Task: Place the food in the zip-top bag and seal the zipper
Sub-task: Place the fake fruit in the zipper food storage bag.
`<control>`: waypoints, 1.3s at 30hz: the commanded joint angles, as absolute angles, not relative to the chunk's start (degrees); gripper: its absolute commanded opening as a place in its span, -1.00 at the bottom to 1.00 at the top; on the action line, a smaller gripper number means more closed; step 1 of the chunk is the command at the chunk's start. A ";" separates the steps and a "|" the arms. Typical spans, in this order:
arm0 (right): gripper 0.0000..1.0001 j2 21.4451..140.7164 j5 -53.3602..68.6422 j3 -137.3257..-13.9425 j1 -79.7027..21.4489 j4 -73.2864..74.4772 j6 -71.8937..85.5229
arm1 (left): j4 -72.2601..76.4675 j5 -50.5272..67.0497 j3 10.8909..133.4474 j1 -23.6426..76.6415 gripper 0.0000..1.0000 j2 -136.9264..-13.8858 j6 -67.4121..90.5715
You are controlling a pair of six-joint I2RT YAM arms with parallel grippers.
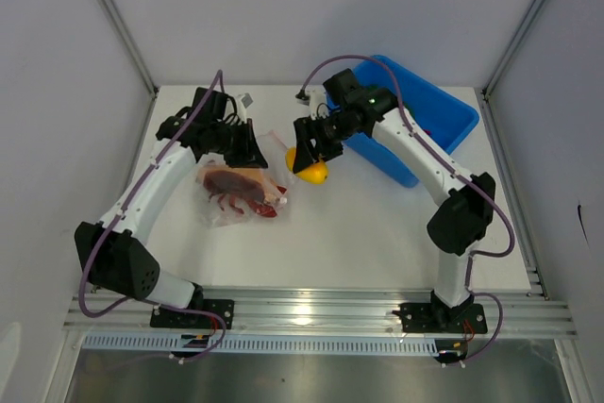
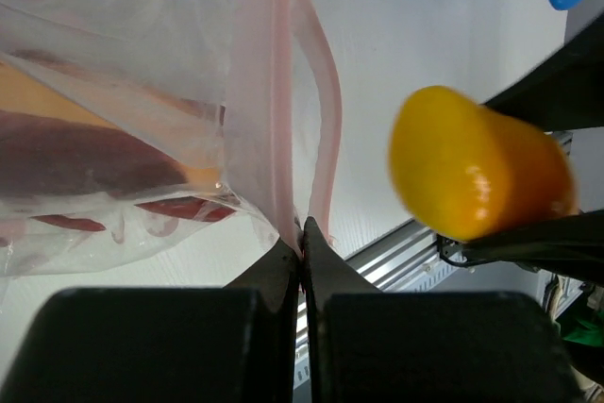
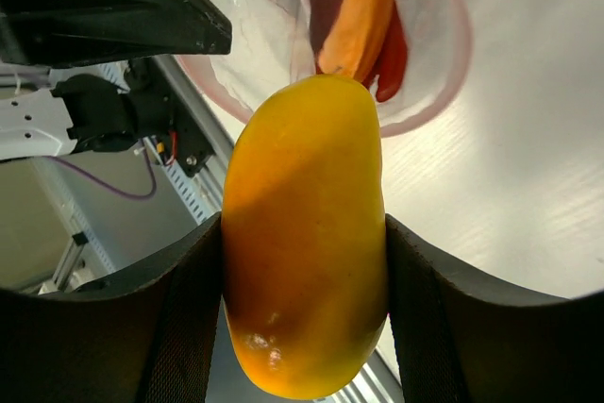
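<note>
The clear zip-top bag lies left of centre on the table, with red and orange food inside. My left gripper is shut on the bag's pink zipper and holds that edge up. My right gripper is shut on a yellow-orange fruit, which hangs just right of the bag's mouth. In the right wrist view the open mouth shows behind the fruit, with an orange piece and a red pepper inside.
A blue plastic bin stands at the back right, behind the right arm. White walls close in the table on the left, back and right. A metal rail runs along the near edge.
</note>
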State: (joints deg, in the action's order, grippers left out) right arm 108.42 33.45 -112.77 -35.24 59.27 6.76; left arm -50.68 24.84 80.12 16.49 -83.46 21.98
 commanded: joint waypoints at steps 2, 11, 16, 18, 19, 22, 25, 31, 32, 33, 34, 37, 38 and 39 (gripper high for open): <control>-0.71 111.96 35.69 -117.06 -37.44 60.20 6.33 | -51.07 28.03 82.36 16.70 -0.99 -79.98 22.32; -0.69 118.38 31.90 -123.66 -39.29 60.12 9.67 | -50.45 30.06 81.91 18.28 -0.99 -78.05 23.11; -0.63 121.11 30.42 -125.42 -40.08 58.36 11.51 | -50.01 31.29 82.53 19.07 -0.99 -77.43 23.73; -0.58 121.72 30.41 -125.42 -40.25 56.61 12.74 | -49.75 31.46 82.88 19.16 -0.99 -77.17 23.99; -0.53 122.08 30.67 -125.51 -40.25 56.08 13.09 | -49.66 31.29 82.88 19.16 -0.99 -77.17 23.99; -0.28 123.48 30.94 -126.65 -40.34 55.46 13.89 | -49.22 31.46 82.71 19.16 -0.99 -76.55 24.43; 0.10 124.28 30.15 -127.88 -40.69 55.90 13.71 | -49.04 31.46 82.71 19.16 -0.99 -76.12 25.31; 0.89 122.17 28.92 -126.57 -40.87 56.69 12.39 | -48.87 30.50 83.32 19.16 -0.99 -75.85 25.49; 0.99 120.86 28.48 -126.30 -40.78 56.86 12.31 | -48.78 30.32 83.32 19.16 -0.99 -75.85 25.49; 0.99 120.33 28.13 -125.60 -40.69 56.87 12.30 | -48.78 30.24 83.41 19.16 -0.99 -75.94 25.40; 0.99 119.80 27.95 -125.16 -40.61 56.87 12.22 | -48.78 30.23 83.32 19.16 -0.99 -75.94 25.40; 0.99 117.87 26.29 -124.72 -39.91 57.57 12.57 | -48.16 29.97 83.15 19.16 -0.99 -76.11 25.58; 0.99 117.34 25.67 -124.63 -39.21 57.66 12.92 | -47.99 29.88 83.14 19.16 -0.99 -76.20 25.58; 0.99 116.12 25.23 -124.63 -38.76 57.66 13.09 | -47.99 29.88 83.23 19.16 -0.99 -76.46 25.49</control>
State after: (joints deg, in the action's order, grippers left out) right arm 122.23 27.68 -124.46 -40.03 57.76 13.04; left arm -50.85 29.04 80.29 18.79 -78.59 24.56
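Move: The yellow mango is already in the right fingers, and the bag's open mouth lies roughly 5 cm to that hand's left, 2 cm ahead and 5 cm lower. Inside the bag, about 16 cm lower than the hand, the brown-orange food sits some 15 cm left and 4 cm back, the red lobster some 14 cm left and 9 cm back. From the left hand, pinching the rim, the mouth's middle is about 3 cm ahead, 3 cm right and 3 cm down. The mango is carried left and down by the right hand, about 6 cm across and 5 cm lower with a slight reach forward, to the bag's mouth; there the fingers spread wide and let go, and the hand starts to ease back up and right. Meanwhile the left hand keeps its pinch on the rim, raising it some 3 cm while drawing back and a little right. ##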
